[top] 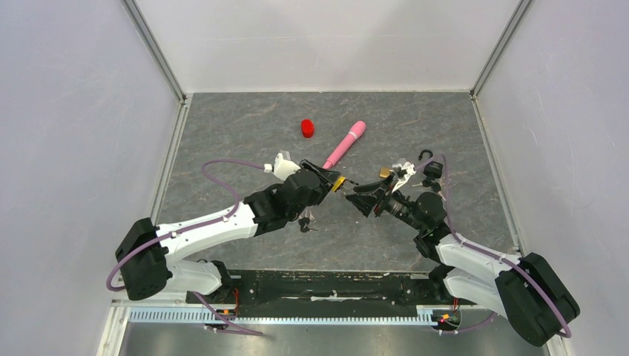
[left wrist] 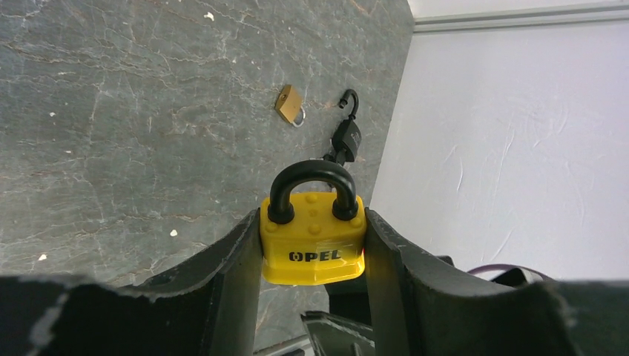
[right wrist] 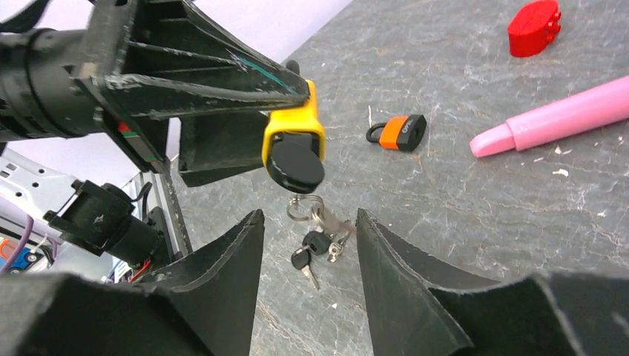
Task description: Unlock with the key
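Observation:
A yellow padlock (left wrist: 313,248) with a black shackle is clamped between the fingers of my left gripper (left wrist: 311,222), held above the table; in the top view it shows at the gripper's tip (top: 339,183). The right wrist view shows the black head of a key stuck in the padlock's underside (right wrist: 295,162), facing me. A bunch of keys (right wrist: 315,241) on a ring sits below the padlock, seemingly on the table. My right gripper (right wrist: 309,216) is open, its fingers either side of the keys in view without touching them.
On the grey table lie a pink marker (top: 345,144), a red plastic piece (top: 307,128), a small brass padlock (left wrist: 289,104), a black padlock (left wrist: 346,137) and an orange-and-black padlock (right wrist: 400,132). White walls enclose the left, right and back.

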You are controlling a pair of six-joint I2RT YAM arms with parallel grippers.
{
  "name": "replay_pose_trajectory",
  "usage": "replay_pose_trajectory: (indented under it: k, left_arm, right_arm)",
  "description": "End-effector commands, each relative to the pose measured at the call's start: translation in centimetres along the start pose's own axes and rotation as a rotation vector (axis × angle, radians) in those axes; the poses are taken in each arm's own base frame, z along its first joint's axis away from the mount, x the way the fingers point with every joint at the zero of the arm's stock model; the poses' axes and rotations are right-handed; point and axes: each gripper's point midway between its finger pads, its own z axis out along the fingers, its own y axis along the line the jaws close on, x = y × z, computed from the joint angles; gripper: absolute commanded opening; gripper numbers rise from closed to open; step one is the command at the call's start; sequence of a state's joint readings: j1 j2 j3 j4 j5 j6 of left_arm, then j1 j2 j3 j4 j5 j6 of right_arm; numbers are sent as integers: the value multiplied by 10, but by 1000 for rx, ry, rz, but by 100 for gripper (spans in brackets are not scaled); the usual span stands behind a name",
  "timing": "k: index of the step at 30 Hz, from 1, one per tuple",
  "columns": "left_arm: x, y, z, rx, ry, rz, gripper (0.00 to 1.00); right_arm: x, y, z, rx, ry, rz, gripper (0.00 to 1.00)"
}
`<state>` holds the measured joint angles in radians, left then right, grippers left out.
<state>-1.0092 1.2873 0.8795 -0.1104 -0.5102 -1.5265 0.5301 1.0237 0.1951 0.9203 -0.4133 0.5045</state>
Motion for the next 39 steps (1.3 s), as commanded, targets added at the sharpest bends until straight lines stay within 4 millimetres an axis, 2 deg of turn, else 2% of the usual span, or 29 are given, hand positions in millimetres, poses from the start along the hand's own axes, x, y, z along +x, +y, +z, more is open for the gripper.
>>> replay_pose_trajectory:
  k: [1,7,12,16,22,26,30,39]
  left_arm:
    - [-6,-34,-13,113,8,-33,2]
    - [0,-35,-13,114,39,-39,2]
    - [3,-35,-13,115,52,-40,2]
    - [6,-36,-13,120,67,-45,2]
    - [7,-38,-14,127,75,-56,2]
    - [9,-38,-14,130,83,-55,2]
    - [17,-43,-14,151,108,-56,2]
    - [56,-39,-15,143,171,15,2]
  right_arm:
    - [-17,7,10,-37,-41,-15,49]
    - [-22,12,14,-66,-61,-11,39]
    - [-24,13,15,-71,-70,-12,37]
    - [-25,14,16,-76,-71,-12,25]
    - [-19,13,16,-76,-53,-6,14]
    - [-18,14,17,-79,-49,-7,0]
    - [-25,13,22,-70,-66,-5,0]
    - [-51,-1,31,26,-157,-12,0]
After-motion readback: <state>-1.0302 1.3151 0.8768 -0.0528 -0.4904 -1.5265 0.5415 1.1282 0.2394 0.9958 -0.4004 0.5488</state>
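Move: The left hand still grips the yellow padlock. The black key head on its underside lies about 3 cm left, 2 cm ahead and 1 cm above the right hand, and some 2 cm right, 1 cm back and 2 cm below the left hand. On the table, about 17 cm below the right hand, the brass padlock is 9 cm ahead and 9 cm right, the orange padlock 8 cm ahead and 17 cm left, and the loose black keys 5 cm back and 14 cm left. The right fingers close from half open to shut at the lower edge of the black key head, their tips meeting right under it. The right hand first dips about 1 cm and comes back up while edging left, then forward, about 1 cm each way. The left hand keeps its grip on the yellow padlock and brings it to the right by about 1.5 cm towards those fingers, drawing back a little first. ##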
